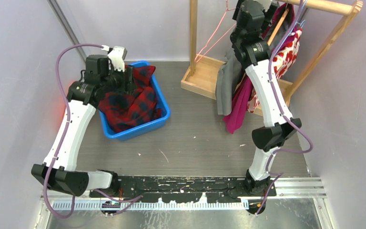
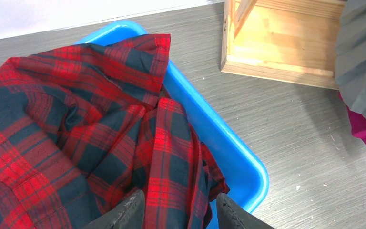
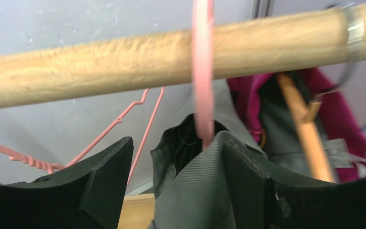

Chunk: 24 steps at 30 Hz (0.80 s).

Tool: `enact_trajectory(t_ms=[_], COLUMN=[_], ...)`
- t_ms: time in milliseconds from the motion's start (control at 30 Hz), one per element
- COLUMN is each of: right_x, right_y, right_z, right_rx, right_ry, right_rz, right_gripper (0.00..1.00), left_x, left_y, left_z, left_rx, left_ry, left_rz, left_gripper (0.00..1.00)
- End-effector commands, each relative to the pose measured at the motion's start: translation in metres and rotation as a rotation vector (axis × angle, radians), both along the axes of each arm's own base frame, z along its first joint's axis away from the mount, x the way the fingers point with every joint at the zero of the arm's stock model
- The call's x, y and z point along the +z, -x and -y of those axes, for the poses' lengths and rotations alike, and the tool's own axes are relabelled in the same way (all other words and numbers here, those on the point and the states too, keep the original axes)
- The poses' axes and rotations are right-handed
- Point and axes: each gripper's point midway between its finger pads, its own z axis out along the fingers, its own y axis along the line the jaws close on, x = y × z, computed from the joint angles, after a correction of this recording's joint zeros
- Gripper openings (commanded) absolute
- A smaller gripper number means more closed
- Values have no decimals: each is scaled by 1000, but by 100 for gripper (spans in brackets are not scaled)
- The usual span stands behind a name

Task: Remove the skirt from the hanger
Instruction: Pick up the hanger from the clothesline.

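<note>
The grey ribbed skirt (image 1: 226,81) hangs on a pink hanger (image 3: 202,71) hooked over the wooden rail (image 3: 100,67). Its hem also shows in the left wrist view (image 2: 362,57). My right gripper (image 3: 176,143) is raised just under the rail, open. The skirt's waistband (image 3: 195,191) lies between the fingers, against the right finger, and a gap remains at the left finger. My left gripper (image 2: 180,196) hovers over the blue bin (image 2: 228,143), its fingers apart astride a fold of the red plaid garment (image 2: 76,119) lying in the bin.
An empty pink wire hanger (image 1: 214,38) hangs to the skirt's left. Beside the skirt hang a magenta garment (image 1: 238,107), a red-and-white patterned one (image 1: 286,52) and a wooden hanger (image 3: 305,129). The rack's wooden base (image 1: 202,78) stands right of the blue bin (image 1: 157,121).
</note>
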Motion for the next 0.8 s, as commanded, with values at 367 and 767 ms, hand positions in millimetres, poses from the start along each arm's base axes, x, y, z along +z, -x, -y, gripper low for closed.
enact_trajectory(t_ms=[367,767], right_x=[-11,-10], right_y=[-14,16], right_z=[14,50], right_rx=[-164,-312], right_ry=[34,74], right_rz=[7,-19], right_gripper=[73,73], left_x=[13,-2], left_y=[17,20], left_z=[-10,-6], left_rx=[4,-10], left_ry=[-31,-28], left_rz=[73,35], left_gripper=[56,56])
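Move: The grey skirt's pink hanger has its neck about 3 cm ahead of the right hand, 3 cm to its right and some 2 cm below. The rail crosses directly over that hand, about 6 cm up. The empty pink hanger hangs roughly 12 cm to its left and 2 cm ahead; the wooden hanger is level with it, 9 cm to its right. From the left hand the grey skirt's hanger is about 18 cm ahead, 46 cm right and 20 cm higher. No grip yet: the right hand's fingers stay open around the line of the grey skirt's hanger neck, and contact can't be made out. The hand drops about 5 cm beneath the rail while reaching 4 cm forward, then at that height draws back 2 cm and sweeps some 3 to 4 cm right, turning clockwise about 15 degrees. The left hand, open over the blue tub, eases back 2 cm. ##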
